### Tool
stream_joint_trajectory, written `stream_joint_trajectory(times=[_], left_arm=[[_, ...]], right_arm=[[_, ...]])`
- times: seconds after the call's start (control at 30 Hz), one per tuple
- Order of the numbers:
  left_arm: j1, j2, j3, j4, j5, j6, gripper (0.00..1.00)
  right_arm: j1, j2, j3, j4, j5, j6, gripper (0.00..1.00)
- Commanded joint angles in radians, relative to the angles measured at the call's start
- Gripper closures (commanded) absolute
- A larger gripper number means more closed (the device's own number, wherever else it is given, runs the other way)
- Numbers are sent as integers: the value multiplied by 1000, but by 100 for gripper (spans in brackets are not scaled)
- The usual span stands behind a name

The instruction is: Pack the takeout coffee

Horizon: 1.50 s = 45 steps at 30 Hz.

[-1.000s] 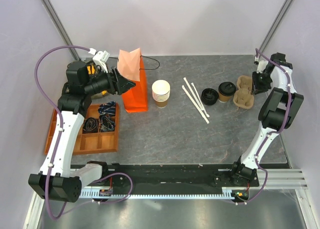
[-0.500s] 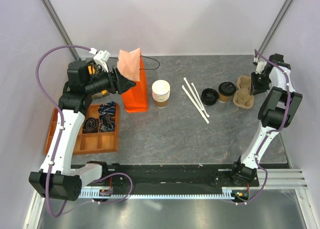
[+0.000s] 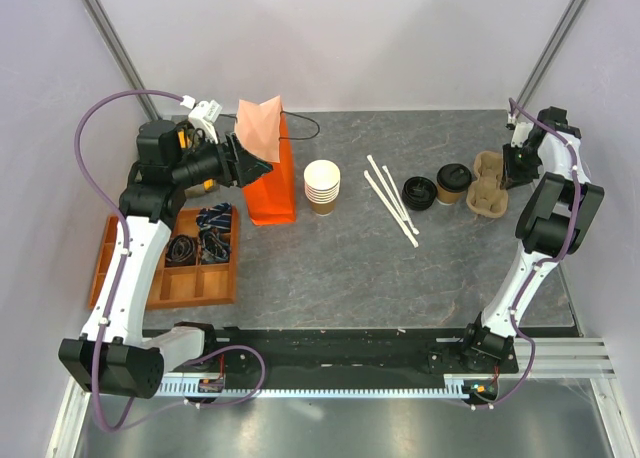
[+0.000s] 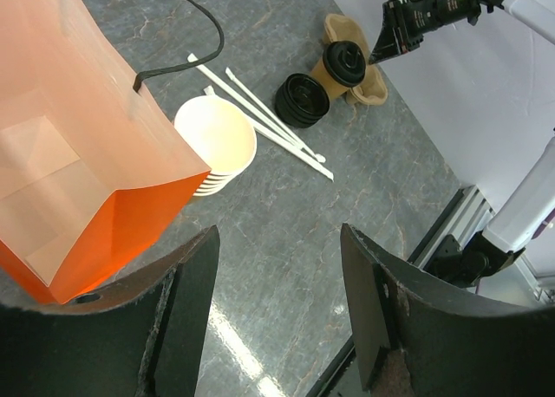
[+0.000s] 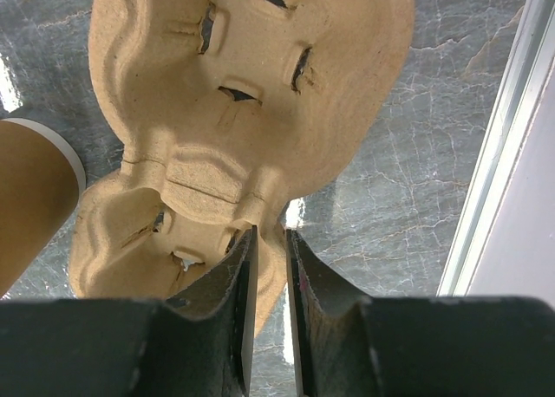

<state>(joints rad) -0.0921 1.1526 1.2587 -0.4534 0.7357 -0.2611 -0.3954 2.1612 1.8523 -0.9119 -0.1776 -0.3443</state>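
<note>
The takeout coffee [image 3: 453, 182], a short tan cup with a black lid, stands beside a tan cardboard cup carrier [image 3: 488, 185] at the back right. In the right wrist view its tan side [image 5: 30, 198] shows at the left edge. My right gripper [image 5: 269, 241] has its jaws closed narrowly on the carrier's [image 5: 251, 85] near rim, with the rim between the fingers. The orange bag [image 3: 272, 178] stands open at the back left. My left gripper [image 3: 250, 165] hovers at its mouth, open [image 4: 277, 310], with nothing between the fingers. The bag's inside [image 4: 78, 154] looks empty.
A stack of lidless tan cups [image 3: 322, 186] stands right of the bag. White straws [image 3: 390, 200] and a pile of black lids [image 3: 419, 192] lie between the stack and the coffee. An orange compartment tray [image 3: 170, 268] sits at the left edge.
The right gripper's jaws have narrowed onto the carrier's rim. The left arm has shifted only slightly beside the bag.
</note>
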Motion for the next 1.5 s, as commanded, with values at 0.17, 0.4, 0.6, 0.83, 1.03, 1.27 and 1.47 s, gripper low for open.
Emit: stream_joint_trajectory(times=[0.17,0.4,0.6,0.83,1.03,1.27,1.47], left_arm=[[-5,6,10,45,-2,-29,35],[-5,10,10,47,1,-33,35],[-5,12,11,48,2,-35,35],[-5,12,8,47,2,-36,35],[-5,13,5,53,4,-41,35],[-5,18,5,51,2,-44,35],[-5,15,1,51,4,-47,35]], right_arm=[[3,9,10,21,7,-13,74],[3,15,8,22,12,-21,70],[4,17,4,24,12,-22,72],[3,14,-13,25,17,-27,72],[3,8,-31,34,13,-30,72],[3,-4,-36,42,16,-32,88],[1,-32,-34,35,17,-47,100]])
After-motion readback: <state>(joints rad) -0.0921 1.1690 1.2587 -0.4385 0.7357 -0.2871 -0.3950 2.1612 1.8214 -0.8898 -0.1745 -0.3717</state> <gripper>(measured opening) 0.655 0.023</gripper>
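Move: The cup carrier lies right at the right hand: its waist's right-hand edge is at the slightly open fingertips, its middle about 4 cm left, 1 cm ahead and 2 cm below. The lidded coffee cup stands some 15 cm left of this hand and 1 cm back. The black lids lie about 23 cm left and 1 cm back. From the left hand the carrier is roughly 60 cm right, 14 cm ahead and 29 cm below. Down by about 1 cm, and slightly back, the right hand sinks onto the right-hand edge of the carrier's narrow waist after nearly holding its place, fingers still pointing steeply down. Once it has stopped, the part-open fingers close almost fully and pinch the thin cardboard edge between their tips. ##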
